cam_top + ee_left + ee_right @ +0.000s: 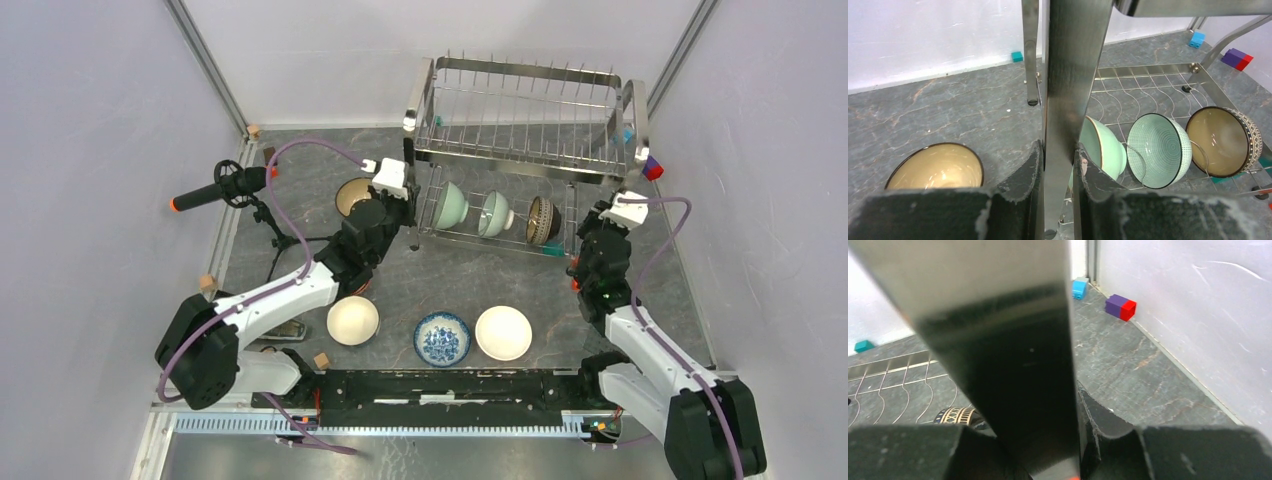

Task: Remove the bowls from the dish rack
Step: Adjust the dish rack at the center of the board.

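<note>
The chrome dish rack [520,110] stands at the back of the table. Its lower tier holds three bowls on edge: a pale green one [450,208], a teal patterned one [494,213] and a dark patterned one [542,220]. My left gripper [412,205] is shut on the rack's front left leg [1068,100], with both pads pressed against the flat bar [1059,160]. My right gripper [590,222] is shut on the front right leg [1008,340]; both its fingers show. On the table lie a tan bowl [352,196], a cream bowl [353,320], a blue-and-white bowl [442,338] and a white bowl [503,332].
A black handle with an orange tip [215,190] sits on a stand at the left. A red-and-purple block [652,168] lies by the right wall, next to the rack. Small wooden cubes [321,360] lie near the left arm's base. Walls close in both sides.
</note>
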You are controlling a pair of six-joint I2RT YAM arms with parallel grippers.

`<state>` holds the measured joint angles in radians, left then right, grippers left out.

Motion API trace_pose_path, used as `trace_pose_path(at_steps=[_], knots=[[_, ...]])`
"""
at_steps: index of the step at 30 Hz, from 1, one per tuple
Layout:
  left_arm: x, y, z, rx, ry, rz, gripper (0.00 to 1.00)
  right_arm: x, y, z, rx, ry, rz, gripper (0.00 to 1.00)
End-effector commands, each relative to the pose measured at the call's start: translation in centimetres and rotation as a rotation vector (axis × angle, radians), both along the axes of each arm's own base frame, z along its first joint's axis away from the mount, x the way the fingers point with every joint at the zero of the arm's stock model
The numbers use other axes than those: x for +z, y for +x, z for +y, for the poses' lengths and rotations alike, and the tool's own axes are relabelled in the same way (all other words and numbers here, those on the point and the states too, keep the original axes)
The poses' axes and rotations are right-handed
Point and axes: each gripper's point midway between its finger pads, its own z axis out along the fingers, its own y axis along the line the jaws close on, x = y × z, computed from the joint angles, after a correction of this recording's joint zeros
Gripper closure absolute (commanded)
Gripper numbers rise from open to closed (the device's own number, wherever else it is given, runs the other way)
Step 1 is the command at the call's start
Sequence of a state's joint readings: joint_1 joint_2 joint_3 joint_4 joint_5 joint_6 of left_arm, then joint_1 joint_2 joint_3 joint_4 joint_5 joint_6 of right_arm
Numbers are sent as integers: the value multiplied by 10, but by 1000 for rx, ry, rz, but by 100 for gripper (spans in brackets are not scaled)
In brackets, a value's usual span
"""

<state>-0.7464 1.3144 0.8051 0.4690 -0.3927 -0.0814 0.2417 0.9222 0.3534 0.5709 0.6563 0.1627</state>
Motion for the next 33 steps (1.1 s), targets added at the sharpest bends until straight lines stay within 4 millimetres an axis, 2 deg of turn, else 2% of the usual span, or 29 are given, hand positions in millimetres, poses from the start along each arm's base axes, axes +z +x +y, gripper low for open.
trace_pose_path(at_steps=[1,8,9,10,14,17,19,24,30,31,33], knots=[[-41,-4,49,180,49,124,98,-53,7,37,125,194,119,100],[-46,-14,56,180,48,161,96,-61,5,48,178,193,142,100],[-46,-17,58,181,50,173,92,-61,4,50,196,191,150,99],[-43,-19,59,185,41,178,87,-58,3,55,229,186,151,95],[-34,-26,62,179,7,184,67,-54,-1,63,282,174,185,63],[-29,-33,62,161,-19,189,50,-47,-5,64,295,172,185,48],[-27,-37,61,141,-30,193,41,-43,-8,64,302,173,183,42],[-26,-49,60,99,-50,215,29,-36,-20,61,307,156,192,32],[-23,-80,61,21,-94,301,16,-24,-43,66,367,194,180,28],[-23,-85,62,14,-109,316,14,-29,-49,68,378,214,195,28],[-24,-96,67,15,-144,349,1,-29,-59,78,434,264,184,28]])
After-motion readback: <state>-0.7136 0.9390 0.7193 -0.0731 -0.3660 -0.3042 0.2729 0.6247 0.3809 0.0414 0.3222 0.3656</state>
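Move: Between the left hand's fingers is the rack's near left post; its squared-up spot lies about 3 cm left and 2 cm back. The nearest green bowl is some 9 cm right, 1 cm ahead and 17 cm below; the tan bowl 14 cm left, 3 cm ahead, 19 cm below. The right hand still grips the near right post, whose spot is 3 cm left, 1 cm ahead; the patterned bowl is 9 cm left, level, 14 cm below. Swinging the rack between them, both hands keep their grip on the near posts and carry them about 3 cm left, the left hand easing back some 2 cm, the right slightly forward. Then both open and let go, sinking about 3 cm as they draw back some 5 cm, drifting left; the left tips down 15 degrees, the right turns counter-clockwise. ##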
